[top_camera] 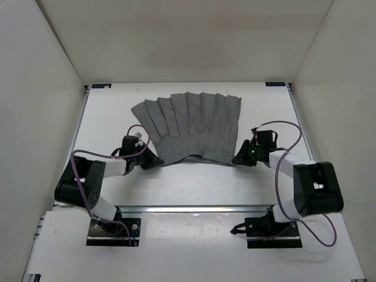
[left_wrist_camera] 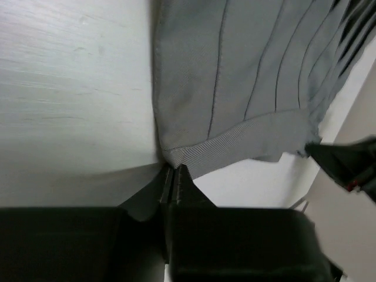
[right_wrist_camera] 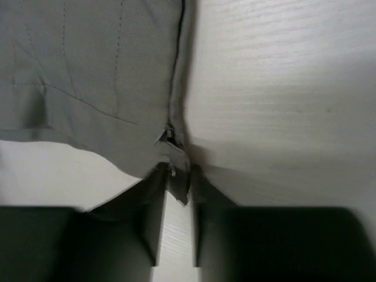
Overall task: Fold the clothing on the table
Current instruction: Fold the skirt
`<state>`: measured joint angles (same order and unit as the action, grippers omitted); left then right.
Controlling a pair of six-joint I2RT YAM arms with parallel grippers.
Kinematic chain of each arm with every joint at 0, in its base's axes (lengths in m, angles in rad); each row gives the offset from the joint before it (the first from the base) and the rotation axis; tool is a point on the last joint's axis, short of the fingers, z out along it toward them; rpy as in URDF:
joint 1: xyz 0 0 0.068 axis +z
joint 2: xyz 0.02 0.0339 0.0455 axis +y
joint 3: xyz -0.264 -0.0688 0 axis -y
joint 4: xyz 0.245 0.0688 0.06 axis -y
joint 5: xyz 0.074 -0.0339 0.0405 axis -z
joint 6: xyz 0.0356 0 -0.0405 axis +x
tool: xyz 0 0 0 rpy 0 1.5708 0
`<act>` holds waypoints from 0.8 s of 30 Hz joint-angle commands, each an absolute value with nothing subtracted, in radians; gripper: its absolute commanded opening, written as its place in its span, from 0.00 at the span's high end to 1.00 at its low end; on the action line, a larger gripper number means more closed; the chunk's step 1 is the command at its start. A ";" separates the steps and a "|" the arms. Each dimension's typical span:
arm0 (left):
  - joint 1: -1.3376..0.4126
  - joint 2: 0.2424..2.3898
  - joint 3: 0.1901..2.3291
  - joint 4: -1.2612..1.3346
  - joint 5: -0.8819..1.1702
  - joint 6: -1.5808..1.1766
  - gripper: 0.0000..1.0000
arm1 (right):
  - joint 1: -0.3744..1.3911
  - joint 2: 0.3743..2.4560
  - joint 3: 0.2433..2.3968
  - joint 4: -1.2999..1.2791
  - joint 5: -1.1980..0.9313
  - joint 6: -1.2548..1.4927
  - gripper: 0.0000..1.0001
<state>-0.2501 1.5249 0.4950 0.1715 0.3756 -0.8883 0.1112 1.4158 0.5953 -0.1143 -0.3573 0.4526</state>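
The clothing point(top_camera: 194, 126) is a grey pleated skirt lying flat on the table point(top_camera: 194, 185), pleats fanned toward the back and its plain band along the near side. My left gripper point(top_camera: 154, 162) is at the band's near left corner. In the left wrist view the left gripper point(left_wrist_camera: 174, 169) has its jaws pressed together on the ribbed corner of the clothing point(left_wrist_camera: 247, 76). My right gripper point(top_camera: 239, 158) is at the near right corner. In the right wrist view the right gripper point(right_wrist_camera: 179, 176) still shows a gap, with the zip corner of the clothing point(right_wrist_camera: 88, 76) hanging between the fingers.
White walls enclose the table on the left, back and right. Metal rails run along the table's near edge point(top_camera: 194, 208), where both arm bases are bolted. Purple cables loop off both arms.
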 commanded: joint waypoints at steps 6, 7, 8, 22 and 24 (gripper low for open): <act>-0.215 1.412 0.476 0.002 0.402 -0.796 1.00 | 0.135 1.382 0.597 -0.161 -0.439 0.451 1.00; -0.221 1.379 0.472 -0.038 0.408 -0.789 1.00 | 0.141 1.327 0.597 -0.196 -0.449 0.440 1.00; -0.233 1.317 0.479 -0.107 0.414 -0.772 1.00 | 0.146 1.252 0.606 -0.266 -0.445 0.433 1.00; -0.311 0.602 0.446 -0.616 0.420 -0.836 1.00 | 0.156 0.668 0.620 -0.834 -0.532 0.411 1.00; -0.289 0.534 0.416 -0.673 0.422 -0.824 1.00 | 0.149 0.611 0.609 -0.894 -0.541 0.407 1.00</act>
<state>-0.3046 0.6083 0.4442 -0.5339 0.4080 -0.8173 0.1467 0.6777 0.6182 -0.7647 -0.5133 0.3969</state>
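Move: The skirt lies spread with its waistband toward the robot. Its left waist corner is right between the left fingertips, its right waist corner right between the right ones, at most 1 cm lower. The waistband's middle lies about 13 cm to the left hand's right, level with it. The left hem corner is some 25 cm ahead of the left hand and 10 cm left; the right hem corner is roughly 29 cm ahead of the right hand and 2 cm right. The skirt's two waist corners are pinched first as both grippers, already partly closed around them, shut fully. The two hands then lift the waistband together about 11 cm, drawing it back toward the bases as they climb and onward once the rise slackens, some 11 to 12 cm back in all, fingers kept shut and tipping up roughly 10 degrees. ##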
